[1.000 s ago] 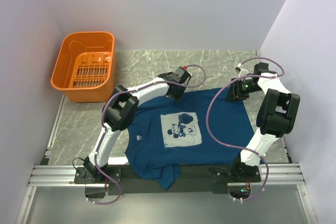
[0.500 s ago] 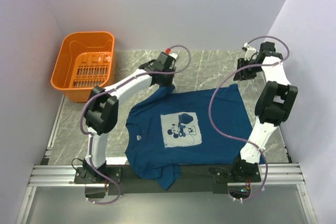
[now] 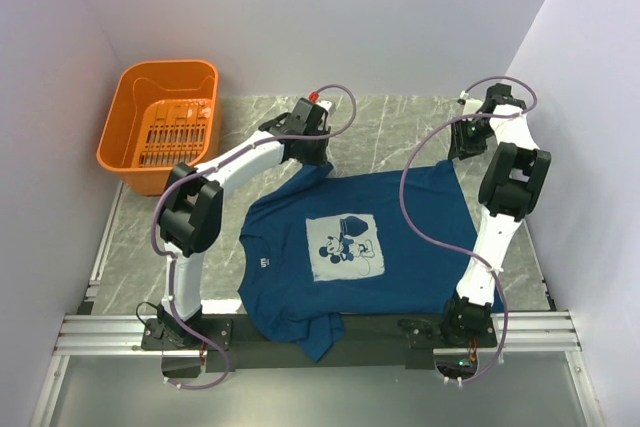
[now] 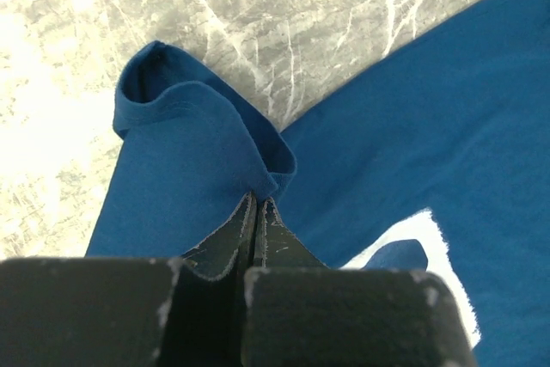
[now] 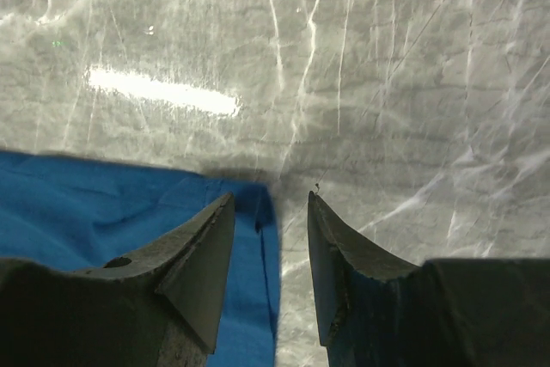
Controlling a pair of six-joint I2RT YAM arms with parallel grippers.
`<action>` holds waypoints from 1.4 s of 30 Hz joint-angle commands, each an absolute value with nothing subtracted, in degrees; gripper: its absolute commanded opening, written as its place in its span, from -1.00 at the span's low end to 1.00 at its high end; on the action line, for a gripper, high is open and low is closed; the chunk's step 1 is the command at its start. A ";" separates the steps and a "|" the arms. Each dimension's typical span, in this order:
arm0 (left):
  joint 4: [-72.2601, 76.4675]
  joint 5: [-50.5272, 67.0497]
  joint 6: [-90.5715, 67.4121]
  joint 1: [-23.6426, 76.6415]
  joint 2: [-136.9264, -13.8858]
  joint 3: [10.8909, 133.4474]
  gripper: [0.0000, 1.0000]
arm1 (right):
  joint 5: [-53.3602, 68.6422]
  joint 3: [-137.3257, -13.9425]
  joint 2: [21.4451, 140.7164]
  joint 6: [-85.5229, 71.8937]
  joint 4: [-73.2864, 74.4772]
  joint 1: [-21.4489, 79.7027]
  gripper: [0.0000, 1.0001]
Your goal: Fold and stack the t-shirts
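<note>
One dark blue t-shirt [image 3: 410, 237] lies spread on the marble table, its white cartoon print [image 3: 345, 247] facing up. At the shirt's far left, my left gripper [image 3: 317, 155] is shut on a fold of the sleeve [image 4: 189, 152]; in the left wrist view the fingertips [image 4: 256, 200] pinch the cloth, which bunches up ahead of them. My right gripper [image 3: 462, 147] hangs open over the shirt's far right corner. In the right wrist view, the shirt's edge [image 5: 262, 238] lies below the gap between the open fingers [image 5: 271, 198], untouched by either one.
An orange plastic basket [image 3: 160, 127] stands at the far left of the table. White walls close in on the left, back and right. A metal rail [image 3: 320, 332] runs along the near edge, and a shirt flap hangs over it.
My left gripper has pulled the sleeve up and slightly back, stretching that corner out. My right arm has swung out to the far right corner, and stands open above it.
</note>
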State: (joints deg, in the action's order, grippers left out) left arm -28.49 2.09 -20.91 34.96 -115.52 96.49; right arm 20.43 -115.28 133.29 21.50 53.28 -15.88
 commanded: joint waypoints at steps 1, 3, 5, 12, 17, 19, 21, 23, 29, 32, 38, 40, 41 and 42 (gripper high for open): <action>-26.98 3.69 -22.06 34.01 -113.47 96.68 -0.99 | 20.13 -118.56 134.21 21.09 53.88 -15.21 -0.07; -26.98 3.69 -22.24 33.66 -113.47 96.86 -0.99 | 20.91 -118.30 134.65 20.83 53.70 -15.12 -0.08; -27.07 3.69 -22.24 33.40 -113.38 96.94 -0.99 | 21.44 -118.04 134.82 20.83 53.79 -14.94 -0.11; -27.51 4.04 -22.59 32.96 -113.55 97.47 -0.99 | 23.55 -113.82 132.54 20.48 52.30 -14.85 -0.14; -27.69 4.04 -22.59 32.96 -113.56 97.65 -0.99 | 25.31 -111.80 131.22 19.60 51.94 -14.85 -0.12; -27.69 4.04 -22.59 32.78 -113.29 97.47 -0.99 | 25.40 -111.27 130.78 19.42 51.77 -14.85 -0.12; -27.60 4.04 -22.68 32.70 -113.03 97.47 -0.99 | 25.23 -110.39 130.69 19.25 51.68 -14.85 -0.12; -27.60 4.04 -22.68 32.78 -112.85 97.38 -0.99 | 25.31 -109.26 130.08 19.07 51.07 -14.85 -0.13; -27.86 3.69 -22.68 32.26 -112.06 97.38 -0.99 | 26.54 -108.98 127.54 18.11 49.13 -14.94 -0.60; -28.12 3.34 -22.50 31.82 -111.80 97.91 -0.99 | 26.63 -108.20 125.51 17.49 46.85 -14.94 -0.80; -28.39 1.94 -21.97 30.06 -108.73 98.35 -0.99 | 27.59 -102.67 116.30 17.40 40.61 -14.94 -1.00; -28.39 1.50 -21.80 29.01 -107.41 98.26 -0.99 | 28.82 -99.78 113.83 18.10 38.85 -15.03 -1.00; -28.39 1.06 -21.45 28.13 -106.10 98.44 -0.99 | 30.39 -98.89 111.38 18.98 38.33 -15.03 -1.00; -28.48 0.79 -21.18 27.60 -105.39 98.52 -0.99 | 31.37 -98.01 110.05 19.51 37.97 -15.12 -1.00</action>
State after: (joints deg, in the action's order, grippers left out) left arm -29.06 2.55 -21.98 29.52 -111.79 96.49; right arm 27.68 -99.63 116.66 17.96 43.07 -15.25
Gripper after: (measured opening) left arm 0.013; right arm 0.011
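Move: The shirt's far hem corner lies almost under my open right hand, about 3 cm to its left, 2 cm back and 2 cm below; the mouse print is some 28 cm back and 33 cm left of that hand. My left hand, already holding the sleeve cuff raised, has that corner about 37 cm to its right, 6 cm ahead and 10 cm down; the print is 20 cm back and 7 cm right, the orange basket roughly 46 cm left and 11 cm ahead. With my right hand I ease about 3 cm left, slightly back and down onto the hem corner, shut my fingers on it, then lift some 9 cm straight up, the fingertips swinging forward about 15 degrees. My left hand keeps its pinch on the cuff, creeping forward and left, then going further left and up at the end, about 4 cm left and 3 cm up in all. ##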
